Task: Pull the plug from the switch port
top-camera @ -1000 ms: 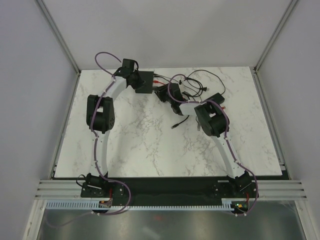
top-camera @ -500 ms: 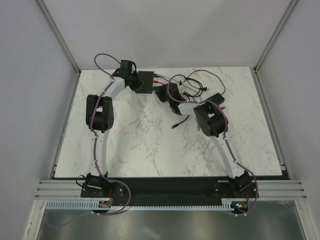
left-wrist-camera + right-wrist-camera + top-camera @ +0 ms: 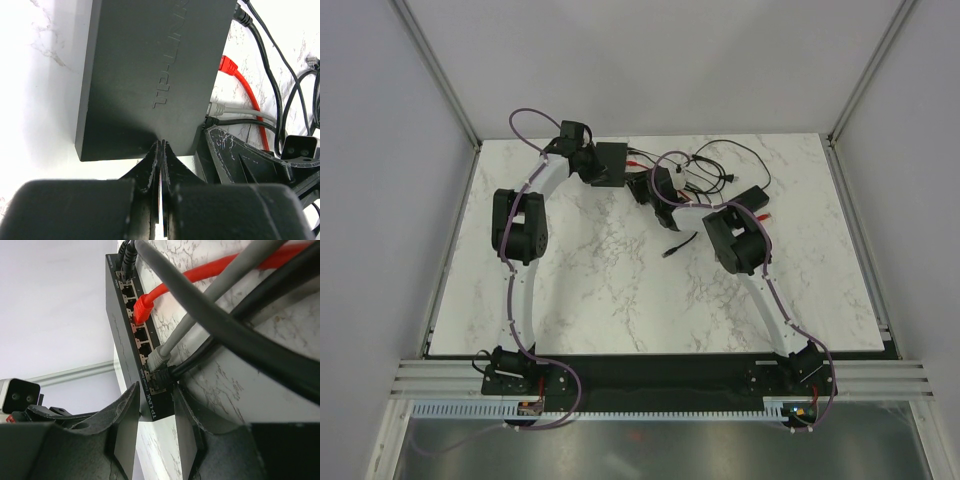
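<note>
The switch [image 3: 614, 158] is a flat black box lying at the back of the marble table [image 3: 600, 290]. My left gripper [image 3: 161, 143] is shut, its tips resting on the near edge of the switch [image 3: 150, 65]. Along the port face [image 3: 136, 332] sit a red plug [image 3: 142, 308], a grey plug [image 3: 159, 359] and a black plug [image 3: 167, 374]. My right gripper [image 3: 156, 392] is open, its jaws standing either side of the switch's near corner, just short of the black plug. One right finger [image 3: 235, 155] shows beside the ports.
Red cable [image 3: 250, 95], grey cable and black cords [image 3: 720, 165] trail right from the switch. A black power adapter [image 3: 752, 197] lies behind my right arm. A loose black cable end [image 3: 672, 248] lies mid-table. Grey walls close the cell at back and sides.
My right arm has barely moved, its gripper still close to the switch's port edge. The left arm and the switch have stayed put.
</note>
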`<state>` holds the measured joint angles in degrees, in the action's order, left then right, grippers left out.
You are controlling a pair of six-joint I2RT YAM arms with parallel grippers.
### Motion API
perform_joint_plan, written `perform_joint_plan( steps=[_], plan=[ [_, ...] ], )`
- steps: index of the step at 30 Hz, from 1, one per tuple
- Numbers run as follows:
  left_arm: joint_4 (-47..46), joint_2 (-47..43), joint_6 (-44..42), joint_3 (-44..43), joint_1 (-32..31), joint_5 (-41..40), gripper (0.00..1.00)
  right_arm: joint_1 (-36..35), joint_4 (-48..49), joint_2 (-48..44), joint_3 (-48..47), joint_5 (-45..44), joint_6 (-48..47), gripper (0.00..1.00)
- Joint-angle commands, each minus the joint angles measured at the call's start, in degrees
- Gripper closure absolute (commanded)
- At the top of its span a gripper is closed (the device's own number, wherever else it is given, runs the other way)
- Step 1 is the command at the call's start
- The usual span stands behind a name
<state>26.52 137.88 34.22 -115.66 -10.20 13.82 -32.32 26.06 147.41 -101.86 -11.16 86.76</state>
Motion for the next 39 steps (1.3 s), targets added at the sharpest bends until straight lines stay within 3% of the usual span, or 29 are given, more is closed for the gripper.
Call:
perform_joint_plan(
  steps=[1, 14, 22, 35, 39],
  plan=[
    [1.78, 1.07, -2.49, -1.24, 0.35, 0.85, 0.98, -0.73, -1.72, 2.00, -1.50, -2.38, 2.18, 0.59],
    [2.30, 1.51, -2.40, -1.06, 0.53, 1.03, 0.98, -0.73, 0.04, 3.41, 0.35, -3.43, 7.28, 0.62],
    [2.31, 1.51, -2.31, -0.71, 0.62, 1.20, 0.98, -0.64, -4.70, 3.85, -1.32, -3.34, 7.46, 0.63],
    [2.39, 1.95, -1.96, -0.62, 0.70, 1.47, 0.98, -0.64, -8.39, 5.16, -3.07, -2.90, 8.60, 0.84],
    [3.27, 2.12, -0.47, -0.36, 0.70, -0.11, 0.98, -0.64, -9.54, 5.78, -4.48, -2.47, 7.46, 1.00]
  ],
)
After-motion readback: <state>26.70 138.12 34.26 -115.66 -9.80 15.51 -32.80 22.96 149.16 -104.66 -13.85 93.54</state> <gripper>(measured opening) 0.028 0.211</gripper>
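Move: The black plug sits in the port nearest me on the switch's right side, about 1 cm ahead, 1 cm left and 1 cm below my half-open right fingers. The grey plug is roughly 1 cm beyond it and the red plug some 5 cm beyond it. From my left fingertips, the switch's middle lies about 6 cm ahead and 1 cm left, and the black plug 2 cm ahead and 5 cm right, both about 1 cm lower. I ease my right hand roughly 1 cm down and forward onto the black plug, rolling the wrist some 5 degrees as I go. Then I close its fingers to about half their gap until they pinch the plug's boot, and the grip builds. My shut left fingers hold their place on the switch's near edge, bracing it. ##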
